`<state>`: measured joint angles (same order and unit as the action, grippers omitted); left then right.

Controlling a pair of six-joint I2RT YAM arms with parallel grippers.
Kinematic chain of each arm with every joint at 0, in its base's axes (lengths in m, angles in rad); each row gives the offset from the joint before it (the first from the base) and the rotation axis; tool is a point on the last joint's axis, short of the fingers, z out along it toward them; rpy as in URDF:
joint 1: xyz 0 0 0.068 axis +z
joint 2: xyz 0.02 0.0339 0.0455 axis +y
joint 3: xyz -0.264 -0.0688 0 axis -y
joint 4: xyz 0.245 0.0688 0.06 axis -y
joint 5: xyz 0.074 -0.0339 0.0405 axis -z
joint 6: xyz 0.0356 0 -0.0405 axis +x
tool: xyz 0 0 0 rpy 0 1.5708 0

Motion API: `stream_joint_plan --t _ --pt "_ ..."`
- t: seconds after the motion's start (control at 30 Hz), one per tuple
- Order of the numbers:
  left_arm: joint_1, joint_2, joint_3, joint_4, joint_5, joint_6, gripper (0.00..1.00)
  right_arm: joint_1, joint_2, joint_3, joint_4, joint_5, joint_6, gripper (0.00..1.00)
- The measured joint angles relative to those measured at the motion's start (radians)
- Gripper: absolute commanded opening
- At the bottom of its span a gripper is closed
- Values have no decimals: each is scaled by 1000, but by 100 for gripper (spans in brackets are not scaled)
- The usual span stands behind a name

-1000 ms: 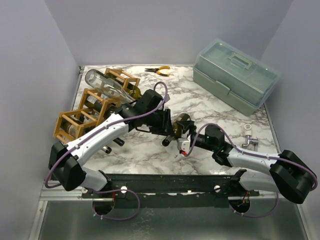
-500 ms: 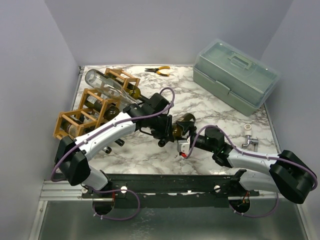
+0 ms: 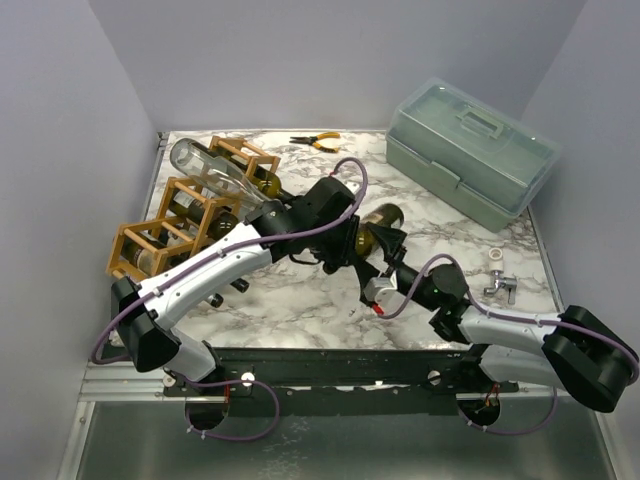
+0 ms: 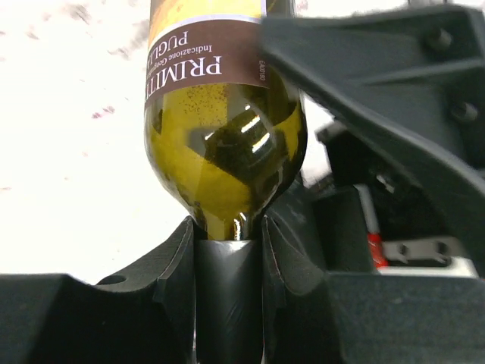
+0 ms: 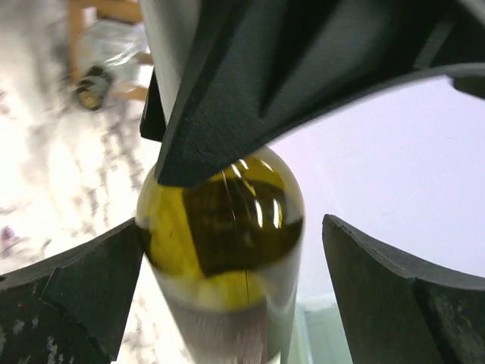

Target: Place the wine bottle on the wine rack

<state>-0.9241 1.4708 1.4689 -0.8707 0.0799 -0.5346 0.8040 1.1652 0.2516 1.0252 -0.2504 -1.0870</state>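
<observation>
The wine bottle (image 4: 223, 152) is olive-green glass with a cream and brown label and a black capsule on its neck. My left gripper (image 4: 227, 231) is shut on that neck. In the top view the wine bottle (image 3: 380, 217) hangs tilted over the middle of the table, with the left gripper (image 3: 350, 248) just left of it. My right gripper (image 5: 233, 227) stands open around the bottle's body (image 5: 220, 250); its left finger is next to the glass and its right finger is well apart. The wooden wine rack (image 3: 190, 215) stands at the far left, with other bottles lying in its cells.
A pale green toolbox (image 3: 470, 150) sits at the back right. Yellow-handled pliers (image 3: 316, 141) lie near the back edge. A small white piece and a metal clamp (image 3: 498, 278) rest at the right edge. Grey walls enclose the marble table (image 3: 290, 300).
My right gripper has opened and let go of the bottle. My left gripper has tightened on the neck and carried the bottle back and to the right.
</observation>
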Motion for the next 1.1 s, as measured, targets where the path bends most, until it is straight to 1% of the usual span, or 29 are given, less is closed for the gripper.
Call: stream_joint_plan --t 0.07,0.2,0.3,0.4,0.6,0.63,0.7,0.77,0.9,0.97,1.1 --pt "-1 0 40 -7 -63 23 0 0 -31 -14 73 27 24 100" --pt "2 0 182 -27 -251 99 0 0 -84 -43 199 67 71 100" --pt "6 0 298 -23 -395 167 0 0 -112 -45 229 80 95 100" --pt "6 -3 373 -6 -544 222 0 0 -119 -45 240 96 111 100" --pt "6 -70 379 -10 -856 286 0 0 -103 -45 261 114 134 100" --pt "7 -82 373 -13 -889 290 0 0 -98 -45 261 117 137 100" --pt "8 -136 351 -16 -990 298 0 0 -88 -45 262 125 145 100" --pt "8 -189 328 -15 -1061 300 0 0 -78 -45 267 135 156 100" --pt "8 -313 269 -42 -1212 255 0 0 -66 -44 287 171 201 100" --pt "8 -362 248 -93 -1264 179 0 0 -66 -39 294 195 228 100" --pt "8 -416 222 -283 -1308 -71 0 0 -66 -12 294 245 269 100"
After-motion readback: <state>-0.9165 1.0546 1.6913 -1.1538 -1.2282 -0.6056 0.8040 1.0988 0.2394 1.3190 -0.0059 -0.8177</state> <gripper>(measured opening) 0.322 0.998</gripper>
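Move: I hold the dark bottle by its neck in my left hand. The wine rack's middle lies about 12 cm ahead, 32 cm to the left and 12 cm below that hand. The clear bottle on top is roughly 17 cm ahead, 26 cm left and 4 cm below; the green bottle in the top tier is 20 cm ahead, 23 cm left and 10 cm below. From my right hand the rack is some 8 cm ahead, 39 cm left and 10 cm lower. Keeping my grip on the neck, I swing the bottle out of my open right hand, with my left hand rising and reaching about 10 cm forward, then sweeping left and partly back over the rack, nearly 28 cm left and 21 cm up overall. The left wrist tilts up and turns counter-clockwise through a large angle. My right hand stays open, rises about 8 cm, drifts right and tips its fingers upward. ##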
